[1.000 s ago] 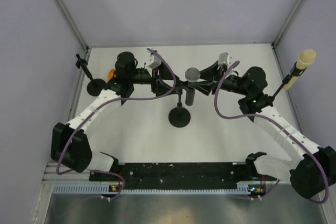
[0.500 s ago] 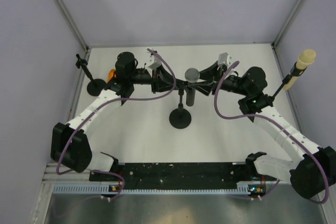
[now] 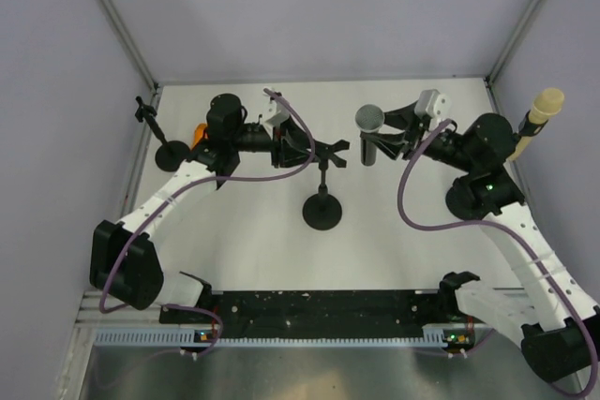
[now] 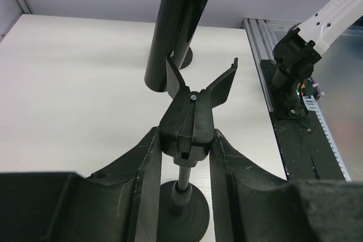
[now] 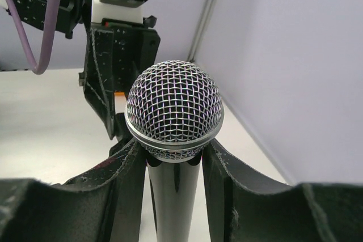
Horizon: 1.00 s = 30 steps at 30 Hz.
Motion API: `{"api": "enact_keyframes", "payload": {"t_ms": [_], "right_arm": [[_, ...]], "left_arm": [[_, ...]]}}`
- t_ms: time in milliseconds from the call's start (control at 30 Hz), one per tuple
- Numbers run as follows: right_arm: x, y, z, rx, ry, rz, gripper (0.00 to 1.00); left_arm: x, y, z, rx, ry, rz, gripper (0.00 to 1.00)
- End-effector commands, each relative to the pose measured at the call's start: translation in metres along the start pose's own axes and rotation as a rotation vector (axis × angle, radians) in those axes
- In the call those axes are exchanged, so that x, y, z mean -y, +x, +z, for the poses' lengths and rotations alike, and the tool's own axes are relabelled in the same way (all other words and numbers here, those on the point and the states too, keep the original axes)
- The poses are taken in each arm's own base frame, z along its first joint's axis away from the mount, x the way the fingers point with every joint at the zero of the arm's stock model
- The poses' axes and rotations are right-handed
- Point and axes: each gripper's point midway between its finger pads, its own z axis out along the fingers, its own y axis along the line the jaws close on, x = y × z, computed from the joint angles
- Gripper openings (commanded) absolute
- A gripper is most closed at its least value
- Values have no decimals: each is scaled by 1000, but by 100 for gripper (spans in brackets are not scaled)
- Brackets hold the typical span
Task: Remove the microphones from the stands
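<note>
The black microphone (image 3: pixel 368 134) with a silver mesh head (image 5: pixel 174 110) is clear of the stand, held upright in the air to its right. My right gripper (image 3: pixel 386 138) is shut on its black body just under the head (image 5: pixel 174 188). The black stand (image 3: pixel 322 210) has a round base and an empty V-shaped clip (image 4: pixel 198 92) on top. My left gripper (image 3: pixel 298 150) is shut on the clip's base (image 4: pixel 187 131), its fingers (image 4: pixel 142 174) on both sides. The microphone body also shows behind the clip in the left wrist view (image 4: pixel 173 26).
A second small black stand (image 3: pixel 172 153) is at the back left, with an orange object (image 3: pixel 199 134) beside it. A cream-headed microphone (image 3: pixel 538 116) on a stand leans at the far right. The black rail (image 3: pixel 319 306) runs along the near edge.
My right gripper has pulled the microphone out of the clip and moved it right and slightly back. The clip is now empty. The left gripper has kept its hold on the stand.
</note>
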Motion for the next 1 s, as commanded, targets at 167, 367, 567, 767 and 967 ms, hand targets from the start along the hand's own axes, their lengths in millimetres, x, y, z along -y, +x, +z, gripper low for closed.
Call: {"api": "enact_keyframes", "payload": {"t_ms": [167, 367, 567, 767, 967], "right_arm": [[30, -18, -6, 6, 130, -58, 24], [41, -16, -6, 0, 178, -44, 24], [88, 6, 0, -116, 351, -1, 23], [130, 37, 4, -252, 471, -6, 26], [168, 70, 12, -369, 571, 3, 29]], "left_arm": [[2, -15, -5, 21, -47, 47, 99], [4, -21, -9, 30, -63, 59, 99], [-10, -54, -51, 71, -216, 130, 99], [-43, -59, -117, 32, -584, 141, 99], [-66, -32, -195, -50, -890, 60, 99]]}}
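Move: The black microphone, already free of its stand, hangs head up in the right fingers, its middle some 5 cm below that hand. The stand's clamp is about 10 cm to the left, 1 cm ahead and 9 cm lower; the yellow microphone is roughly 34 cm right and 10 cm ahead. From the left hand, which still grips the clamp, the clamp's middle is about 2 cm right and level fore and aft. The black microphone is some 12 cm right, level fore and aft; the orange one lies 28 cm left, 12 cm ahead. Keeping its pinch just below the black microphone's head, the right hand swings it away from the stand, forward over the clear far part of the table by about 14 cm, slightly right and finally a little down, turning some 30 degrees clockwise. The left fingers open wide and let go of the clamp, then that hand, after a short pause, draws off to the left towards the orange microphone, rising and moving somewhat forward as it turns counter-clockwise. ##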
